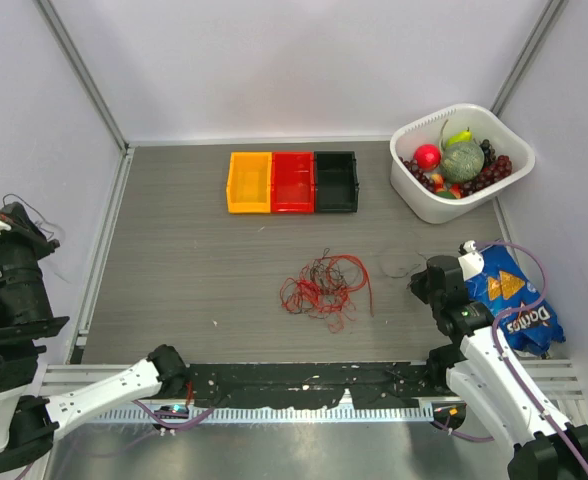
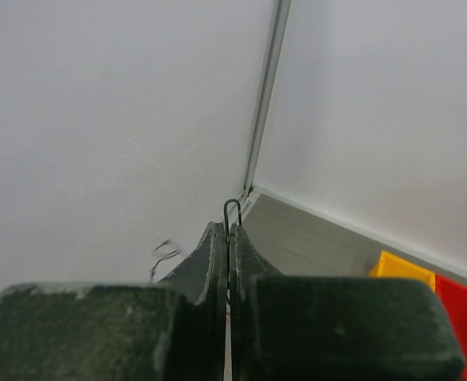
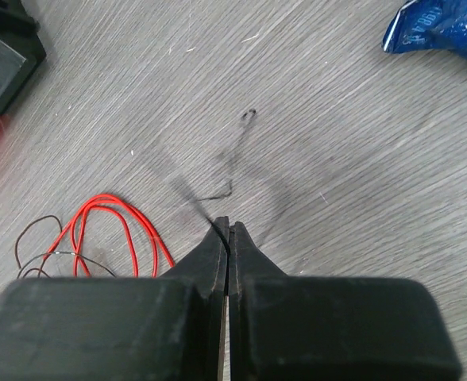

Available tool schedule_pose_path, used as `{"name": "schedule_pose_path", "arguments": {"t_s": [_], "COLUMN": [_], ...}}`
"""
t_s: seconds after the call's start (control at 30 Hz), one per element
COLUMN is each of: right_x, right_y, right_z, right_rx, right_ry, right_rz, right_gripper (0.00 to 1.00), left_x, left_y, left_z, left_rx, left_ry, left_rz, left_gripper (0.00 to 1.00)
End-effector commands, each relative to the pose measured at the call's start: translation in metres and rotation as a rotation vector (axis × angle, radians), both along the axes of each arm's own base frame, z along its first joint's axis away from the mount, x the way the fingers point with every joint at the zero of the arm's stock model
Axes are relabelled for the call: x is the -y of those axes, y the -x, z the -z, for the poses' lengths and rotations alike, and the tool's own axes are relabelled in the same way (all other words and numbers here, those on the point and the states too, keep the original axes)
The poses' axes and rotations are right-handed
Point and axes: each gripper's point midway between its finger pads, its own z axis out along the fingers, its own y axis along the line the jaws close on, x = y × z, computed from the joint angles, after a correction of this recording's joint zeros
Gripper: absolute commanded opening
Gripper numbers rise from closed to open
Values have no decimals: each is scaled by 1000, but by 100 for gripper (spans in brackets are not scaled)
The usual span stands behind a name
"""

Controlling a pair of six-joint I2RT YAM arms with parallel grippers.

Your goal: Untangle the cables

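Observation:
A tangle of red and dark cables (image 1: 323,285) lies in loose loops mid-table. My left gripper (image 2: 227,228) is raised at the far left by the wall (image 1: 16,210). It is shut on a thin black cable, whose small loop (image 2: 232,208) sticks out past the fingertips. My right gripper (image 3: 229,224) is low over the table to the right of the tangle (image 1: 423,284). It is shut on another thin black cable (image 3: 221,190) that trails forward across the table. Red cable loops (image 3: 106,226) lie to its left.
Yellow (image 1: 249,182), red (image 1: 293,182) and black (image 1: 336,181) bins stand in a row at the back. A white basket (image 1: 419,200) of fruit sits at the back right. A blue chip bag (image 1: 515,300) lies beside the right arm. White walls enclose the table.

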Motion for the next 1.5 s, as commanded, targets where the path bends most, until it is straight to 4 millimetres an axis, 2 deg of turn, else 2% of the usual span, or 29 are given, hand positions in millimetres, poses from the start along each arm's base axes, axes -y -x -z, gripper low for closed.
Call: {"name": "schedule_pose_path", "arguments": {"t_s": [0.0,0.07,0.13,0.17,0.27,0.33,0.37,0.4,0.43,0.47,0.5,0.53,0.63,0.77,0.9,0.97,1.13,1.2,1.3,1.47], "right_x": [0,-7,-33,-53,-80,-100,-114,-120,-130,-129,-131,-120,-128,-140,-151,-163,-224,-244,-264,-273], "right_y": [-14,-19,-24,-21,-16,-8,-4,2,6,11,13,11,17,19,14,16,33,39,45,50], "right_z": [-24,-29,-40,-43,-53,-57,-59,-53,-60,-55,-59,-56,-72,-93,-93,-96,-113,-112,-104,-88], "right_rx": [64,58,90,100,117,89,78,35,39,3,6,-19,15,80,71,85,211,221,197,164], "right_ry": [29,51,40,4,-10,-14,-18,-16,4,32,78,136,160,180,234,237,155,111,82,62], "right_rz": [-38,-107,-286,-414,-579,-672,-731,-764,-800,-802,-801,-750,-753,-768,-791,-826,-1008,-1056,-1093,-1097], "right_gripper": [0,0,1,3,15,24,35,42,56,61,65,66,70,71,71,70,70,70,70,70], "left_x": [7,23,52,71,118,147,157,167,176,185,194,201,221,245,259,260,255,260,264,255], "left_y": [0,-3,-9,-14,-26,-34,-36,-39,-41,-43,-45,-47,-50,-52,-57,-56,-58,-59,-67,-83], "left_z": [-6,-12,-13,-12,-4,6,10,14,20,25,33,41,65,105,178,214,295,320,344,390], "left_rx": [53,102,114,107,62,33,27,17,9,2,-19,-39,-104,-194,-340,-410,-522,-555,-617,-777], "left_ry": [81,158,209,226,240,248,254,260,264,272,279,285,317,366,386,393,437,445,420,412], "left_rz": [98,226,364,431,582,658,687,709,734,756,775,791,829,871,834,800,678,663,616,510], "left_gripper": [0,0,0,0,0,0,0,0,0,0,0,0,0,0,0,0,0,0,0,0]}}
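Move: From the right gripper, still pinching a black cable end, the red cable tangle lies about 21 cm left, level ahead and 6 cm below; the black bin 26 cm ahead and 18 left, the chip bag 25 cm right and 2 back. The left gripper, high up with its black cable, is bound for bare table some 25 cm right, 6 ahead and 50 below; the tangle is 44 cm right, 6 ahead. Open the right gripper to let go of its cable end while swinging it about 25 cm left, slightly up and back, and turning some 60 degrees counter-clockwise, to hover open over the tangle's near-left side. Keep the left fingers shut on the black cable; sweep right, then drop steeply about 37 cm, tipping the fingers down and turning clockwise overall. ##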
